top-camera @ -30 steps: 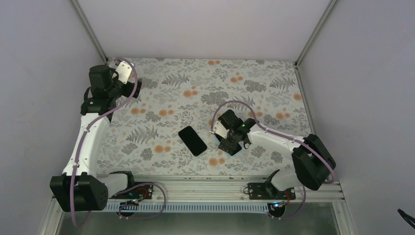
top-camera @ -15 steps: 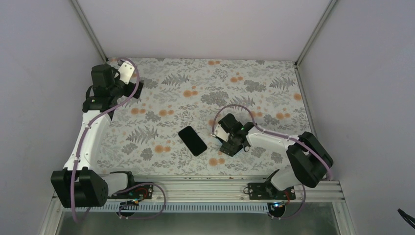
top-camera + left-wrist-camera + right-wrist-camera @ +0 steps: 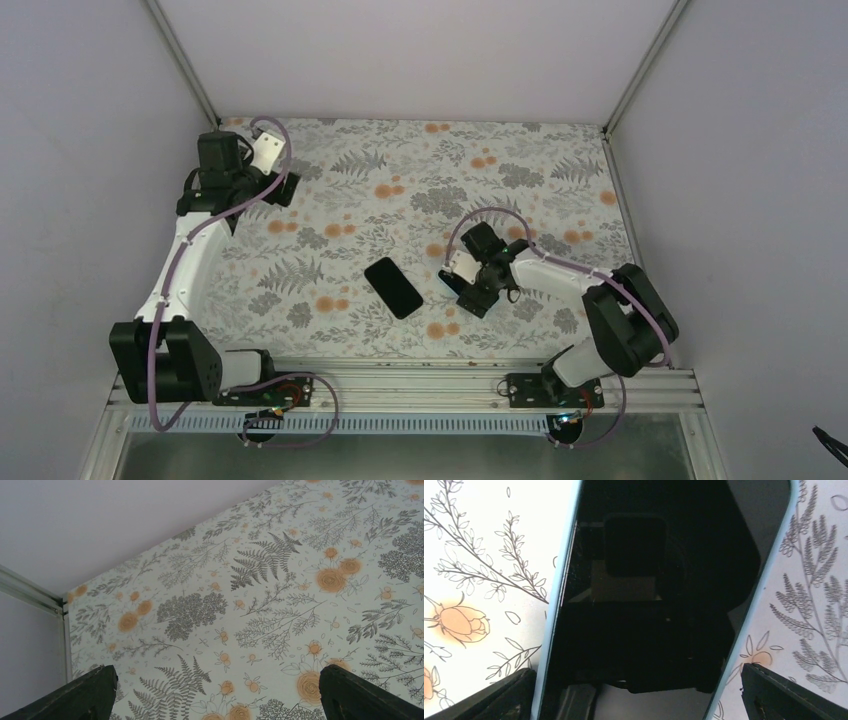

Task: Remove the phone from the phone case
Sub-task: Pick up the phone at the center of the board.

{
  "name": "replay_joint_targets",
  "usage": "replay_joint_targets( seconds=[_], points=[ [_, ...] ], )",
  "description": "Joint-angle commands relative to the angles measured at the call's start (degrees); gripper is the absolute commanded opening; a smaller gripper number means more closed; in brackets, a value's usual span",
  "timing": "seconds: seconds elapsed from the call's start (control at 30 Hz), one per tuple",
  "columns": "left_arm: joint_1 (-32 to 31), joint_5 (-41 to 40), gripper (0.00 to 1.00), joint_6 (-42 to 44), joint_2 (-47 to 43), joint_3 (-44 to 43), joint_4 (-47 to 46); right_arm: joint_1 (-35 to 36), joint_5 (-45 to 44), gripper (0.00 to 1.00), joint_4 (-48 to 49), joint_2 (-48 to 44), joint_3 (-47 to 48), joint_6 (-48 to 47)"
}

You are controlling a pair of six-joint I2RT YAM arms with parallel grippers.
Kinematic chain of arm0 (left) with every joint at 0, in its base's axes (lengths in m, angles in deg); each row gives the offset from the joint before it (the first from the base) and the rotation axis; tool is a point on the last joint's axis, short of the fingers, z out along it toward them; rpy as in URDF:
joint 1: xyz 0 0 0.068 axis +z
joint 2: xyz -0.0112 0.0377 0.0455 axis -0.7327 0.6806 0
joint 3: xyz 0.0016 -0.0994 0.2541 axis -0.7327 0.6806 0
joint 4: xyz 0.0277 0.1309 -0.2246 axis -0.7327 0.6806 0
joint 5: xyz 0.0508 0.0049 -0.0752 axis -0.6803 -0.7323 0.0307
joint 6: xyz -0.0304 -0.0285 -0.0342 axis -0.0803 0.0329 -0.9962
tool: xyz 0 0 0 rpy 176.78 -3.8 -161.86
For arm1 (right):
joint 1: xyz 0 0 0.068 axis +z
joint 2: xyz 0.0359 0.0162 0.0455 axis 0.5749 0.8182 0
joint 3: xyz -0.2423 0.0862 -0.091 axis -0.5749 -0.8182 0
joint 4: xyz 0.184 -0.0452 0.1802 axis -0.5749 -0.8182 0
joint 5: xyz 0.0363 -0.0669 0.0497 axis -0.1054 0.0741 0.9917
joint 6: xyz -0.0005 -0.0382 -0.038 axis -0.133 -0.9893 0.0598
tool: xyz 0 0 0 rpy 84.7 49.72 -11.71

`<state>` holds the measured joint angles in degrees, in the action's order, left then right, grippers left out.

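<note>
A black phone [image 3: 393, 287] lies flat and slanted on the floral table, near the middle front. The right wrist view fills with a second phone's dark screen [image 3: 659, 580], edged by the pale-blue phone case [image 3: 558, 587]. My right gripper [image 3: 462, 288] sits just right of the first phone, low over the table. It is open [image 3: 636, 672], one finger outside each long edge of the case, and neither finger visibly touches it. My left gripper [image 3: 272, 183] is far off at the back left. It is open [image 3: 216, 672] over bare cloth with nothing between its fingers.
Grey walls close in the table at the back and on both sides, with metal posts [image 3: 182, 62] in the back corners. A metal rail [image 3: 420, 378] carrying the arm bases runs along the near edge. The left wrist view shows the wall corner [image 3: 64, 605].
The right wrist has shifted slightly right and turned, its elbow drawing in. The left wrist has moved a little right along the back left. The phone has not moved.
</note>
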<state>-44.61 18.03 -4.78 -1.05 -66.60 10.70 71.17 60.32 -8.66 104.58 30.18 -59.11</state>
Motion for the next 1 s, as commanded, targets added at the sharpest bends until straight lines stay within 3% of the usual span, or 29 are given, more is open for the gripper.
replay_joint_targets(
  seconds=[0.0, 0.17, 0.33, 0.43, 0.57, 0.7, 0.8, 0.97],
  points=[
    [0.3, 1.3, 1.00, 0.9, 1.1, -2.1, 1.8, -3.9, 2.2, 1.00, -4.6, 5.4, 0.5, -3.8],
    [0.1, 3.6, 1.00, 1.7, 2.8, -4.3, 5.0, -4.8, 0.2, 0.92, -5.6, 9.8, 1.7, -3.8],
    [-2.0, 9.7, 1.00, 3.3, 7.7, -11.3, 14.5, -4.8, -2.5, 0.74, -5.0, 12.3, 2.5, -2.4],
    [-4.8, 13.3, 1.00, 3.8, 12.8, -16.6, 22.5, -4.7, -4.3, 0.65, -3.7, 10.3, 4.1, -1.7],
    [-9.1, 20.4, 1.00, 3.7, 21.9, -25.5, 33.8, -3.5, -6.0, 0.62, -0.6, 4.0, 7.0, -2.0],
    [-12.2, 30.9, 1.00, 6.5, 30.9, -33.7, 44.9, -1.6, -7.0, 0.54, 0.5, 0.9, 11.1, -2.7],
    [-13.4, 35.8, 1.00, 7.4, 38.1, -40.8, 51.8, -0.7, -7.8, 0.55, 0.6, 0.6, 14.4, -3.3],
    [-15.5, 39.2, 1.00, 4.3, 45.1, -43.3, 52.0, 2.3, -8.8, 0.58, 1.7, 1.7, 19.5, -3.5]
  ],
)
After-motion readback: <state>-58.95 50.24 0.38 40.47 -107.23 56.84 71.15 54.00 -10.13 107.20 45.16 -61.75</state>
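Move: The cased phone lies almost under my right hand, whose open fingers straddle its blue edges. Its middle is about 3 cm ahead, 2 cm to the left and 1 cm below. The other phone, the black one without the blue rim, lies some 21 cm to my right hand's left and 3 cm ahead, at the same level. From my left hand the cased phone is roughly 49 cm to the right, 14 cm back and 24 cm below. With my right hand I settle barely 1 cm lower and close my fingers on the cased phone's long sides. Then I lift it some 7 cm while carrying it about as far forward and a little left, swinging the fingertips forward and up. Meanwhile my left hand, open and empty, sweeps about 18 cm right towards it, sinking 7 cm, tipping well down and turning clockwise. ##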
